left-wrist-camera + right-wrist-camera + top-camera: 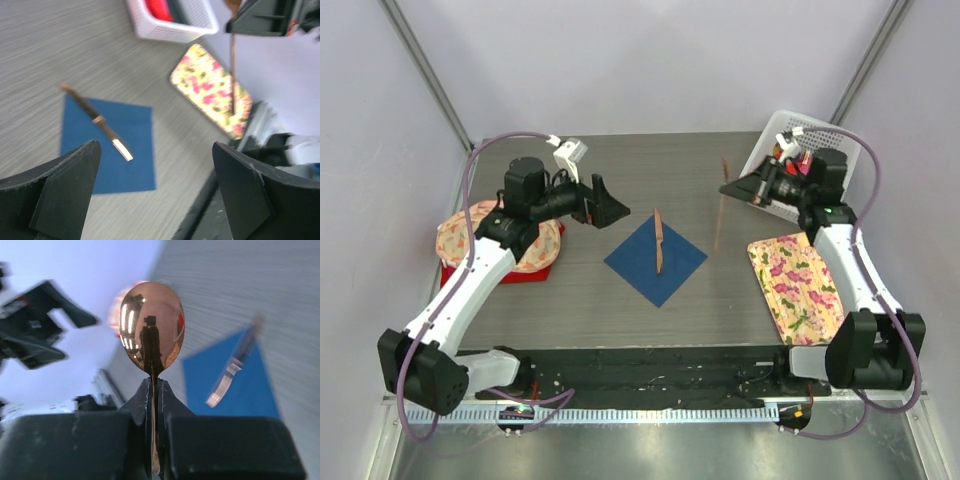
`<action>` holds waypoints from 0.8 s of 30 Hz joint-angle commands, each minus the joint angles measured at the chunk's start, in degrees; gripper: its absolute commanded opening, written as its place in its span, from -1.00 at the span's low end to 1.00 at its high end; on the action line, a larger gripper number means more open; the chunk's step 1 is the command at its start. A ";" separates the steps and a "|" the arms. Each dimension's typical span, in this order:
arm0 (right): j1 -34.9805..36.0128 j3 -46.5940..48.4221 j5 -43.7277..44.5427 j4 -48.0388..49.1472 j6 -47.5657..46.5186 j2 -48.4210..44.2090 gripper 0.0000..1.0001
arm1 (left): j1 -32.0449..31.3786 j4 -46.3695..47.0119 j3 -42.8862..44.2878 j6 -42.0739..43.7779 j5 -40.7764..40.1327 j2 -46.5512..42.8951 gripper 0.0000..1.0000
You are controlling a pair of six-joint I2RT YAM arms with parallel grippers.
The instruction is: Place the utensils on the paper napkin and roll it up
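Note:
The dark blue paper napkin (656, 262) lies flat at the table's middle, with one copper-brown utensil (660, 240) lying along it. My left gripper (607, 207) is open and empty, held above the table just left of the napkin. In its wrist view (155, 185) the napkin (107, 150) and the utensil (97, 120) lie below and ahead. My right gripper (728, 187) is shut on the copper spoon (719, 212), held in the air right of the napkin. In the right wrist view the spoon's shiny bowl (152, 327) sticks out of the closed jaws (155, 385), with the napkin (240, 390) beyond.
A white basket (800, 135) holding red and pink rolls stands at the back right, behind my right arm. A floral cloth (798, 285) lies at the right. Another floral cloth on a red base (500, 245) sits at the left under my left arm.

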 commanded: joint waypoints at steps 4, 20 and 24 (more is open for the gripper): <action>11.93 2.33 -7.45 57.44 40.11 10.80 -0.98 | 0.12 29.34 1.00 -28.31 11.13 6.32 0.83; 19.22 2.24 -2.17 79.38 56.82 18.66 -0.98 | -3.48 50.05 -3.14 -42.76 2.17 12.40 0.29; 20.02 1.71 -1.73 78.58 56.02 18.22 -0.98 | -4.62 50.23 -2.70 -43.20 2.43 13.10 0.22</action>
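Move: The copper spoon hangs bowl-up from the closed right gripper, its middle about 4 cm below that hand, 2 cm back and 1 cm to its right. From the open left gripper it lies some 25 cm right, 2 ahead and 5 below. The right hand brings it towards the left gripper, about 25 cm left and 3 back. On the table some 27 cm below the right hand, the knife lies about 14 cm left and 1 back, the paper napkin's centre 15 left and 6 back. The right hand keeps its grip on the spoon's neck and carries it left about 14 cm and up 9 towards the left gripper, high above the knife and napkin, turning counter-clockwise and rolling its left side up some 30 degrees so the spoon comes more upright. The left hand comes to meet it, going right and up about 7 cm each and a little forward, rolling its left side down and drawing its fingers from wide open to roughly two-thirds open, with the handle in front of them but not yet gripped. ##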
